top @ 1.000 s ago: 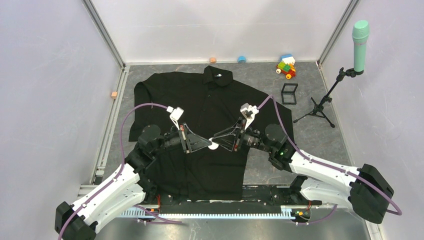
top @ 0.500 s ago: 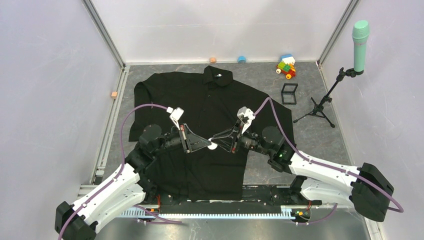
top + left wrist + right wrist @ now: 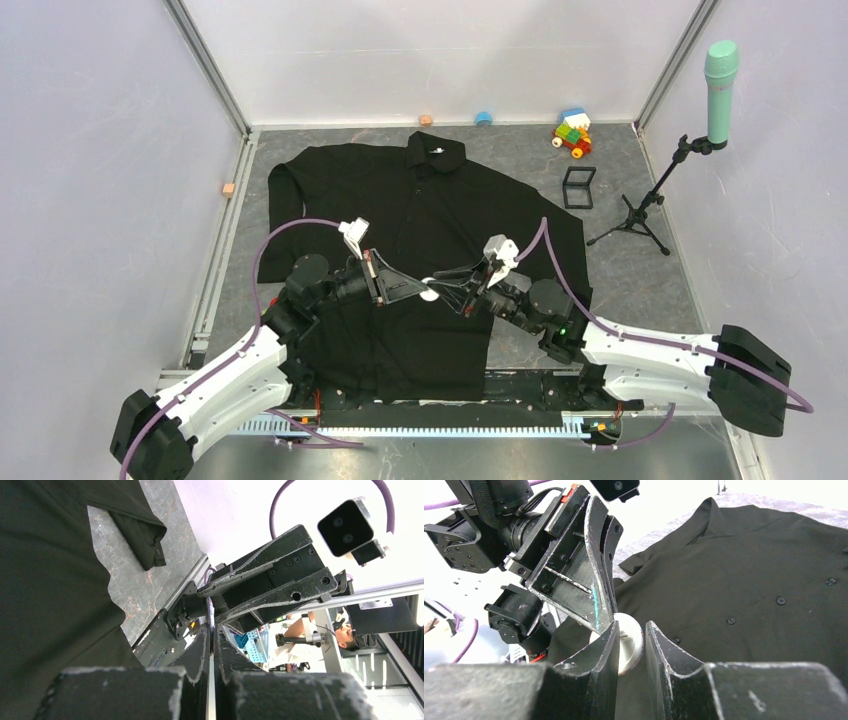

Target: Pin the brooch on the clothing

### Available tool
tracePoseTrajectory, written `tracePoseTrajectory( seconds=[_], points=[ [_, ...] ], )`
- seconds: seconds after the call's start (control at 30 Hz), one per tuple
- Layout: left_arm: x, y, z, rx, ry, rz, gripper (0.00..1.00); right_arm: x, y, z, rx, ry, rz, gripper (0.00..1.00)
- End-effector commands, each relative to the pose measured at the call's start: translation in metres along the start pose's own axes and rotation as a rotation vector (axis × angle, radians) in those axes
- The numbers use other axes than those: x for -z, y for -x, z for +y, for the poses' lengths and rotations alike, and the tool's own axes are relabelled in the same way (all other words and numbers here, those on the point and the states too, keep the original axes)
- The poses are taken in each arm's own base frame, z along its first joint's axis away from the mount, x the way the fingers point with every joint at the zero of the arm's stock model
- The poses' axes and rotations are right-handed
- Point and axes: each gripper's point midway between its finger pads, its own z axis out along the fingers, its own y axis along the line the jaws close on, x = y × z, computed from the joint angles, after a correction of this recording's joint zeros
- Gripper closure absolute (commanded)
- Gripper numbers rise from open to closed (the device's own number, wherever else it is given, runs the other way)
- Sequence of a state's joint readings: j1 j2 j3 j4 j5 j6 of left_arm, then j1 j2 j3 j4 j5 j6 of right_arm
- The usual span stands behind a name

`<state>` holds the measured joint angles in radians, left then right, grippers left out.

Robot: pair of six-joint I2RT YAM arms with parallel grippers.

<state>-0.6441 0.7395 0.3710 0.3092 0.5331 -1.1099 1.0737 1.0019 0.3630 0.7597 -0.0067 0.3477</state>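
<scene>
The clothing is a black collared button-front shirt spread flat on the grey table. Above its lower front, my left gripper is shut on the brooch, a small pale round disc. In the right wrist view the brooch hangs from the left gripper over the shirt. My right gripper faces it from the right, jaws apart, with the disc's back and pin post showing in the gap. In the left wrist view my left gripper has only a thin pale sliver between its fingers.
A small black square frame box stands beside the shirt's right sleeve. A microphone stand with a green microphone is at the right. Toy blocks and small loose blocks lie along the back and left edges.
The right gripper has turned, while its fingers stay at the brooch. The left arm has turned slightly, still holding the brooch.
</scene>
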Motion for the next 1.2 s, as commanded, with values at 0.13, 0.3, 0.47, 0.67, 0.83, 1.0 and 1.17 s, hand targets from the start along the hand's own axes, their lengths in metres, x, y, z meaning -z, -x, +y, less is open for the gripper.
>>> tracePoseTrajectory(
  seconds=[0.13,0.3,0.47,0.67,0.83,1.0,1.17],
  points=[
    [0.002,0.031,-0.053,0.049,-0.164,-0.121,0.98,0.012,-0.049,-0.018,0.114,-0.102,0.142,0.65],
    [0.002,0.033,-0.052,0.08,-0.157,-0.129,0.98,0.012,-0.05,-0.017,0.144,-0.125,0.14,0.62],
    [0.001,0.033,-0.047,0.113,-0.137,-0.135,0.98,0.014,-0.053,-0.019,0.174,-0.147,0.148,0.57],
    [0.0,0.03,-0.029,0.115,-0.067,-0.133,0.98,0.02,-0.045,-0.021,0.183,-0.16,0.134,0.48],
    [0.001,0.028,-0.018,0.12,-0.028,-0.13,0.98,0.026,-0.034,-0.02,0.195,-0.165,0.12,0.42],
    [0.001,0.026,-0.017,0.096,-0.02,-0.108,0.98,0.03,-0.02,-0.019,0.161,-0.178,0.087,0.32],
    [0.003,0.02,-0.017,-0.094,0.004,-0.035,0.98,0.022,-0.003,-0.016,0.096,-0.186,0.107,0.22]
  ],
)
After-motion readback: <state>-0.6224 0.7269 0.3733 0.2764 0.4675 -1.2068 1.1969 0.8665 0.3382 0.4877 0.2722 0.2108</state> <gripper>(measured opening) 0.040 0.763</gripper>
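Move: Just off the right hand's fingertips, about 3 cm to its left and 1 cm ahead at about the same height, is the white brooch, still pinched by the left hand. For the left hand it lies some 3 cm to the right and 1 cm ahead, also level. The clothing is spread below, its collar roughly 28 cm ahead of the right hand, barely 1 cm to its left and about 20 cm lower. Opening wide around the brooch's edge, the right hand first eases forward a little, turning clockwise about 10 degrees. It then draws away from the brooch, sinking about 4 cm and going some 3 cm to the right with its fingertips tipping down. The left hand keeps its closed pinch on the brooch, drifting about 1.5 cm forward with a slight wrist turn. ##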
